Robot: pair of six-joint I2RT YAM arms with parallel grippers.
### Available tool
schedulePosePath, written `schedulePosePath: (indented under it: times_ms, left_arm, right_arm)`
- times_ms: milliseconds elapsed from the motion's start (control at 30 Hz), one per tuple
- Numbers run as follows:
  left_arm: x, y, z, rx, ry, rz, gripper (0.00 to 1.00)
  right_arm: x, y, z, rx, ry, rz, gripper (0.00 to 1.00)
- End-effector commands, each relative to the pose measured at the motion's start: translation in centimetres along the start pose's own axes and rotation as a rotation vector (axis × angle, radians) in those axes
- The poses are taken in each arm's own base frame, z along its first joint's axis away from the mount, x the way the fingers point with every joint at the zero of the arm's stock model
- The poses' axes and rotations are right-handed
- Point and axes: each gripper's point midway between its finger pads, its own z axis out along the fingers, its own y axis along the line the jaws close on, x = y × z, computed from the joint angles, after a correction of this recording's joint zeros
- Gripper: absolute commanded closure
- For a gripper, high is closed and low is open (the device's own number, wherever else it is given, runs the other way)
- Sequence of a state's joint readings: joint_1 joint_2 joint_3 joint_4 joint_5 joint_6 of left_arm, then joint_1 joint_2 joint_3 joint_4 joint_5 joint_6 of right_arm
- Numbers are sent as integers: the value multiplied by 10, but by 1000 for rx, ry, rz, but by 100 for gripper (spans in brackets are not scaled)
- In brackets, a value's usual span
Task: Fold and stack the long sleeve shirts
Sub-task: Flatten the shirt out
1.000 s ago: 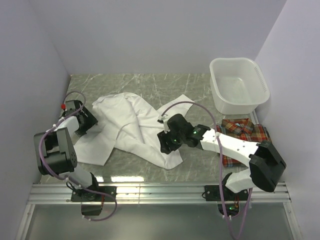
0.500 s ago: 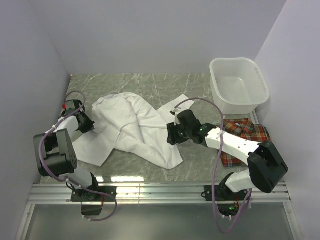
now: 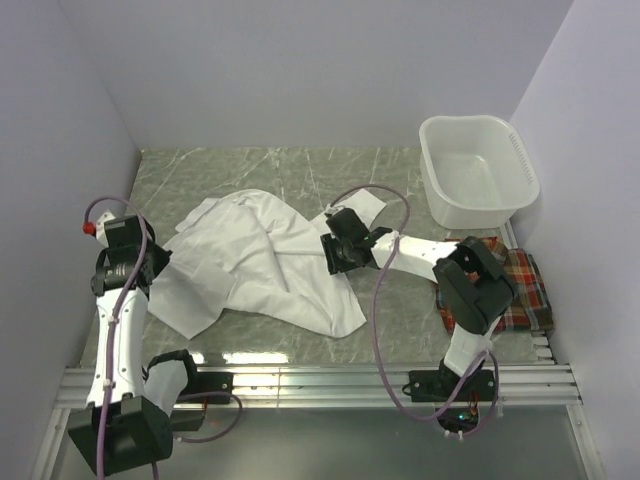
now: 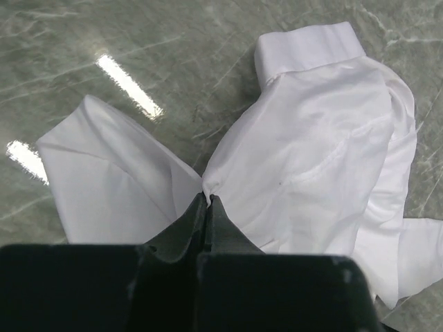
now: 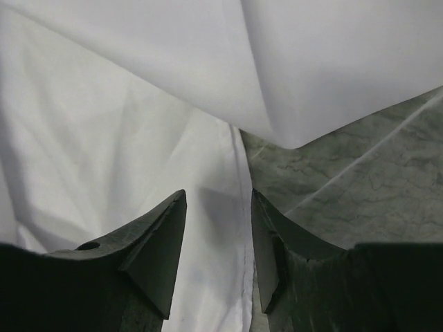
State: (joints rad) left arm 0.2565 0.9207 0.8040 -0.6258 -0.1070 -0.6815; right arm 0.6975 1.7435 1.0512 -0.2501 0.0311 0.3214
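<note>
The white long sleeve shirt lies crumpled and spread across the middle of the table. My left gripper is at its left edge, shut on a pinch of the white cloth, which is drawn up into a peak at the fingertips. My right gripper hovers low over the shirt's right side. It is open, its fingers straddling a hemmed edge of white fabric without pinching it. The plaid shirt lies folded at the right, partly hidden behind the right arm.
A white plastic basin stands at the back right, close to the plaid shirt. Walls close in the left, right and back. Bare marble table shows behind the white shirt and at the front by the rail.
My left gripper shut on the shirt's left edge and the arm rose, tugging the cloth leftward. My right gripper left the lower hem and moved back toward the shirt's middle right, jaws narrowing slightly.
</note>
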Motion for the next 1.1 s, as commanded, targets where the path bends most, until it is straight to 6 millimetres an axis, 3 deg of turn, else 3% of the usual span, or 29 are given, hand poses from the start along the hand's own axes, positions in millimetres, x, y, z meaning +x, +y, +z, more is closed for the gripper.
schedulePosePath:
  times_ms: [0, 267, 367, 400, 500, 600, 667, 700, 733, 800, 833, 900, 933, 1000, 1067]
  left_arm:
    - [-20, 4, -23, -39, -70, -45, 99]
    - [-31, 9, -42, -42, -154, -84, 100]
    - [-30, 10, -39, -42, -154, -83, 100]
    - [-31, 9, -38, -40, -160, -83, 100]
    - [-35, 5, -38, -32, -167, -89, 100]
    - [-40, 0, -40, -19, -173, -95, 99]
    - [-42, -2, -43, -8, -174, -93, 100]
    - [-42, -3, -44, -4, -174, -93, 99]
    - [-41, -3, -45, 1, -168, -92, 99]
    - [-38, -3, -44, 6, -162, -93, 100]
    - [-36, -6, -45, 22, -153, -92, 99]
    - [-28, -5, -43, 31, -130, -94, 99]
    - [-24, -5, -43, 36, -116, -95, 99]
    - [-11, -5, -41, 52, -75, -102, 99]
    - [2, 0, -39, 54, -40, -121, 99]
  right_arm:
    - [-18, -3, 6, 55, -27, 16, 50]
    - [6, -11, 31, 132, 89, -13, 60]
    - [13, -11, 33, 151, 119, -33, 74]
    - [13, -14, 34, 165, 120, -37, 86]
    - [14, -31, 28, 239, 130, -50, 100]
    - [10, -56, 17, 306, 124, 0, 100]
    - [14, -87, 4, 368, 136, 77, 100]
    - [17, -95, 0, 380, 139, 133, 100]
    - [33, -104, -5, 389, 176, 167, 100]
    - [37, -121, -19, 394, 168, 275, 100]
    - [53, -122, -22, 376, 200, 308, 100]
    - [56, -126, -35, 362, 177, 388, 100]
    - [69, -128, -37, 357, 190, 416, 100]
    - [62, -121, -43, 261, 140, 525, 100]
    - [71, -113, -49, 185, 134, 600, 100]
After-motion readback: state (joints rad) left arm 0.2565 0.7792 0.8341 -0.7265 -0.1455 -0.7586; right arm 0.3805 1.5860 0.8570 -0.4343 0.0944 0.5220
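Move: Ahead of the right hand by about 2 cm, and 2 cm below, runs the white shirt's right edge, lying between the half-open fingers. The right sleeve lies about 13 cm ahead and 5 cm right of that hand, the shirt's near corner some 13 cm back and 7 cm right. From the left hand, which already holds the shirt's left part lifted, that edge lies some 38 cm right, 6 cm ahead and 15 cm below. Sinking about 2 cm and easing slightly forward, the right hand shuts its fingers on the shirt's right edge, then pulls it quickly some 15 cm to the right, low over the table, drawing back about 5 cm late in the pull and turning roughly 30 degrees clockwise. The left hand keeps its pinch, lifting and backing a little. ##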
